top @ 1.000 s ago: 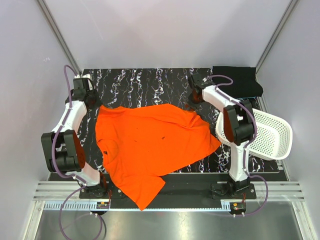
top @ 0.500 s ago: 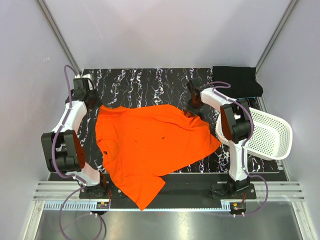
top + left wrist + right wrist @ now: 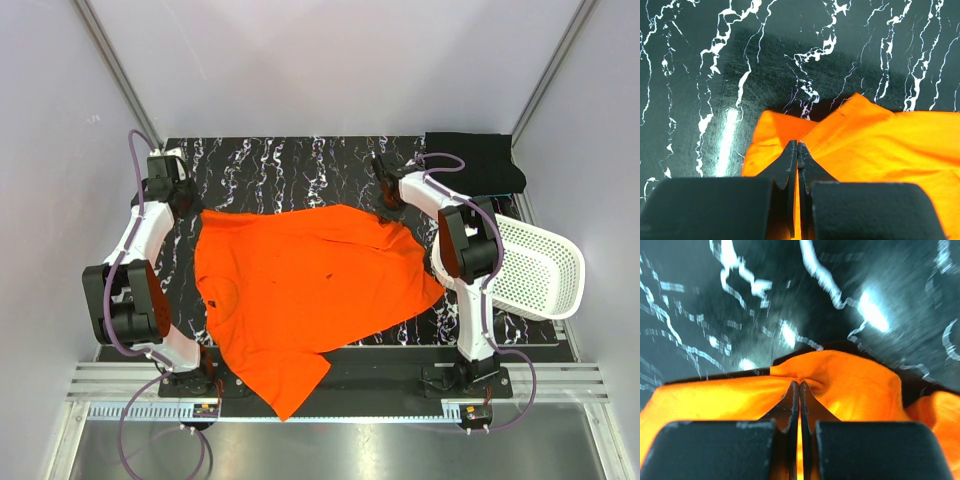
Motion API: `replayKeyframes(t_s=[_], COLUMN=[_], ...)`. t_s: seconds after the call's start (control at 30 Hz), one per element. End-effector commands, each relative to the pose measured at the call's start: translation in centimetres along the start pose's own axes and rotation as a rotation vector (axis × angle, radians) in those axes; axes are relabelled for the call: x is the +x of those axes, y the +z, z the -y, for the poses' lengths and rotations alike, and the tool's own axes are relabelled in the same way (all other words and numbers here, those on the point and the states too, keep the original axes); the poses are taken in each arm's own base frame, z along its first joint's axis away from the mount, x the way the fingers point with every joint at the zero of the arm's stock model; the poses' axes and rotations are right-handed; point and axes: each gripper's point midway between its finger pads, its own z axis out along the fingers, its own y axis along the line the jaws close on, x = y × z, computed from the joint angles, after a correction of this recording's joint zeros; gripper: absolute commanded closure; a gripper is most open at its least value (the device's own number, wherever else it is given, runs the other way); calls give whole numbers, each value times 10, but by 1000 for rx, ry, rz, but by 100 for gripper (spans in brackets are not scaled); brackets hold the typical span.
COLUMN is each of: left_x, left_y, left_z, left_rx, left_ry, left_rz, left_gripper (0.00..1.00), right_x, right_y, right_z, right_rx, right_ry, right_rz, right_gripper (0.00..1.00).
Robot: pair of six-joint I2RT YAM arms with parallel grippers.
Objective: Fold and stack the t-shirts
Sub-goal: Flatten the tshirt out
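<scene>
The orange t-shirt (image 3: 300,285) lies spread over the black marbled table (image 3: 280,170), one sleeve hanging over the near edge. My left gripper (image 3: 196,212) is shut on its far left corner; in the left wrist view the jaws (image 3: 797,145) pinch a fold of orange cloth (image 3: 880,135). My right gripper (image 3: 388,212) is shut on the far right corner, its jaws (image 3: 800,385) clamping bunched orange fabric (image 3: 850,385). The black t-shirt (image 3: 478,160) lies folded at the far right corner of the table.
A white perforated basket (image 3: 540,270) sits tilted off the table's right edge, behind the right arm. Grey walls close in on both sides and the back. A metal rail (image 3: 320,385) runs along the near edge by the arm bases.
The right gripper moved down onto the shirt's far right corner and closed on it. That corner has been drawn slightly back and outward. The left gripper kept its grip and barely moved.
</scene>
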Motion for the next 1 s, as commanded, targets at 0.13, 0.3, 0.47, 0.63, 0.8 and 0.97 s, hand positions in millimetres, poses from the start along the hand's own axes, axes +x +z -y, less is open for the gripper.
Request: replayKeyframes(t_s=[0.13,0.3,0.47,0.63,0.8,0.97], left_x=[-13,-10,-8,-9,-9,-9], left_y=[-8,-5,-3,-1,-1,-3], left_z=[-6,-11,-12,-9,-9,1], left_rx=[-48,-76,-79,-64,-64,-14], left_ry=[7,14,9,1,1,3], left_rz=[51,39,31,28,26,15], left_gripper=[100,100,100,100,100,100], right_x=[-69,-85,-107,-115,-108,-86], right_y=[-20,-19,-28,-27,-25,-22], right_z=[-10,-16,-25,-33,-47,-62], right_rx=[8,-17,-81,-104,-162,-239], right_ry=[98,142,160,166,147,74], right_rz=[259,299,340,335,274,161], right_gripper=[100,100,91,71,68,68])
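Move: The right hand already pinches the t-shirt's far right edge just above the table; the bare table strip for it lies about 6 cm ahead, 3 cm right and 3 cm below. The black cloth is roughly 15 cm ahead, 24 cm right, the basket some 15 cm back, 27 cm right. From the left hand, still holding the far left corner up, that strip is about 8 cm ahead, 48 cm right, 14 cm below. Pulling the t-shirt's pinched edge forward, the right hand travels about 9 cm, rises 6 cm and opens partway. ##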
